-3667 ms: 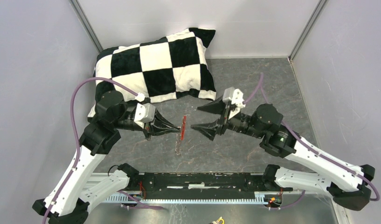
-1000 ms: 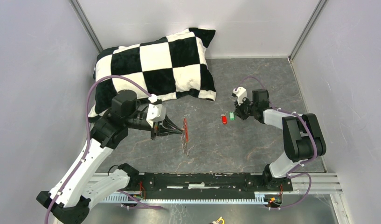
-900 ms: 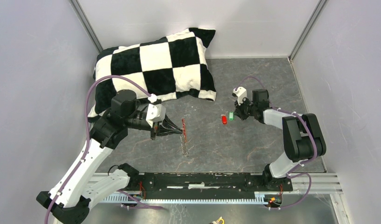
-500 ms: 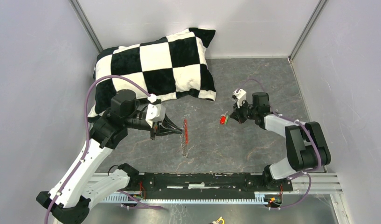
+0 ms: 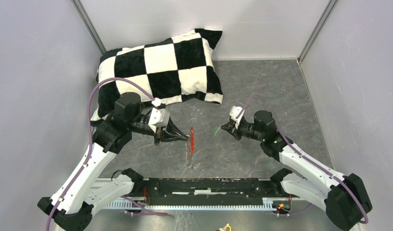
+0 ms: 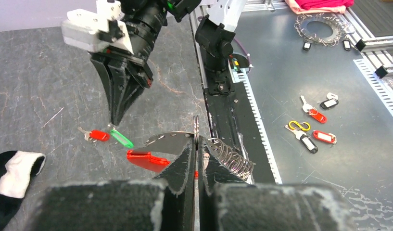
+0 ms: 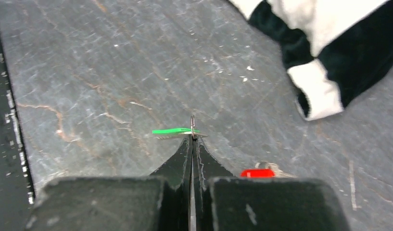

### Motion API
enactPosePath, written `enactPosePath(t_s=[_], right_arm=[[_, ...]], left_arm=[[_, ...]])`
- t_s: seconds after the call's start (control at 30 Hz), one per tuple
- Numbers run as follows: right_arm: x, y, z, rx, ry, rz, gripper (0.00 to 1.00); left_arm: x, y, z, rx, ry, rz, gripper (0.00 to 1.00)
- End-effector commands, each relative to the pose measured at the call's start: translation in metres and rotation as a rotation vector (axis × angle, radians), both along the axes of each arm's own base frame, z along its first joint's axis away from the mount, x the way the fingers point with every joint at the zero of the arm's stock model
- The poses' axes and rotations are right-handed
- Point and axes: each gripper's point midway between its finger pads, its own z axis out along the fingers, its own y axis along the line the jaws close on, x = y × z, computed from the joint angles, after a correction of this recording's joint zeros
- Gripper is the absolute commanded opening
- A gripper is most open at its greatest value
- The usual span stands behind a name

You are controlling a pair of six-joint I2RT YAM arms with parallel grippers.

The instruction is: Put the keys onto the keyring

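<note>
My left gripper point(image 5: 183, 136) is shut on the keyring's thin silvery ring point(image 6: 196, 136), held edge-on above the table. The curved red fob point(image 5: 191, 135) and the coiled chain point(image 5: 188, 156) hang from that ring. My right gripper point(image 5: 223, 128) is shut on the green-headed key point(image 5: 217, 130), which sticks out sideways from its tips point(image 7: 172, 131), a short gap right of the fob. The red-headed key point(image 7: 257, 173) lies on the table just behind the right fingers; it also shows in the left wrist view point(image 6: 98, 135). In the top view it is hidden under the gripper.
A black-and-white checked pillow point(image 5: 158, 67) lies at the back left, its corner near the right gripper point(image 7: 319, 98). Grey walls close in the table on three sides. The arms' mounting rail point(image 5: 209, 185) runs along the near edge, with several spare key tags point(image 6: 312, 113) on the metal bench beyond it.
The right arm reached down to the table, shut on the green-headed key and carried it leftward away from the red-headed key, toward the keyring. The left gripper kept its hold and barely moved.
</note>
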Motion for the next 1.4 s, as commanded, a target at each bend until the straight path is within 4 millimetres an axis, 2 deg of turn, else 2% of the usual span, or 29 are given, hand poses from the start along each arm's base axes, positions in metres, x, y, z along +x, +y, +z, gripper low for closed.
enactPosePath(t_s=[0.0,0.13,0.3,0.43,0.6,0.8,0.93,1.0,1.17,1.37], right_arm=[[-0.028,0.006,-0.038,-0.050,0.127,-0.009,0.01],[-0.045,0.014,-0.065,-0.051,0.228,-0.022,0.01],[-0.055,0.028,-0.078,-0.018,0.319,-0.006,0.01],[-0.052,0.034,-0.093,-0.069,0.377,-0.002,0.01],[-0.037,0.032,-0.111,-0.204,0.400,-0.031,0.01],[-0.031,0.030,-0.115,-0.259,0.382,-0.025,0.01],[-0.035,0.027,-0.122,-0.289,0.392,-0.010,0.10],[-0.037,0.025,-0.125,-0.298,0.400,-0.009,0.18],[-0.037,0.025,-0.129,-0.308,0.410,-0.005,0.25],[-0.036,0.029,-0.125,-0.299,0.397,0.009,0.32]], left_arm=[[-0.008,0.000,0.006,-0.031,-0.038,-0.058,0.02],[-0.010,0.002,0.003,-0.021,-0.040,-0.059,0.02],[-0.010,0.002,0.004,-0.017,-0.032,-0.057,0.02],[-0.009,0.002,0.004,-0.017,-0.031,-0.057,0.02],[-0.010,0.002,0.005,-0.018,-0.031,-0.054,0.02],[-0.009,0.002,0.005,-0.016,-0.030,-0.048,0.02],[-0.009,0.003,0.006,-0.018,-0.042,-0.046,0.02],[-0.008,0.002,0.006,-0.018,-0.047,-0.044,0.02],[-0.008,0.002,0.006,-0.018,-0.049,-0.043,0.02],[-0.008,0.002,0.007,-0.018,-0.050,-0.040,0.02]])
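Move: The green-tagged key already hangs pinched from the right fingertips, some 2 cm back and 1 cm left of the hand point. The bare table spot it is bound for lies about 6 cm back, 4 cm left and 14 cm below the right hand; from the left hand, about 7 cm ahead, 9 cm right and 31 cm below. The red key lies 9 cm ahead, 6 cm right and 14 cm below the right hand; the keyring, held by the left hand, is some 13 cm back, 12 cm left and 14 cm above. The green-tagged key is carried down and back to the table by the right hand, roughly 14 cm down in all; the hand draws back some 6 cm at first, then eases about 2 cm forward near the bottom as the wrist tips its fingers down by about 25 degrees with some roll. There the shut fingers part to about a third and let go of the key's small ring. ##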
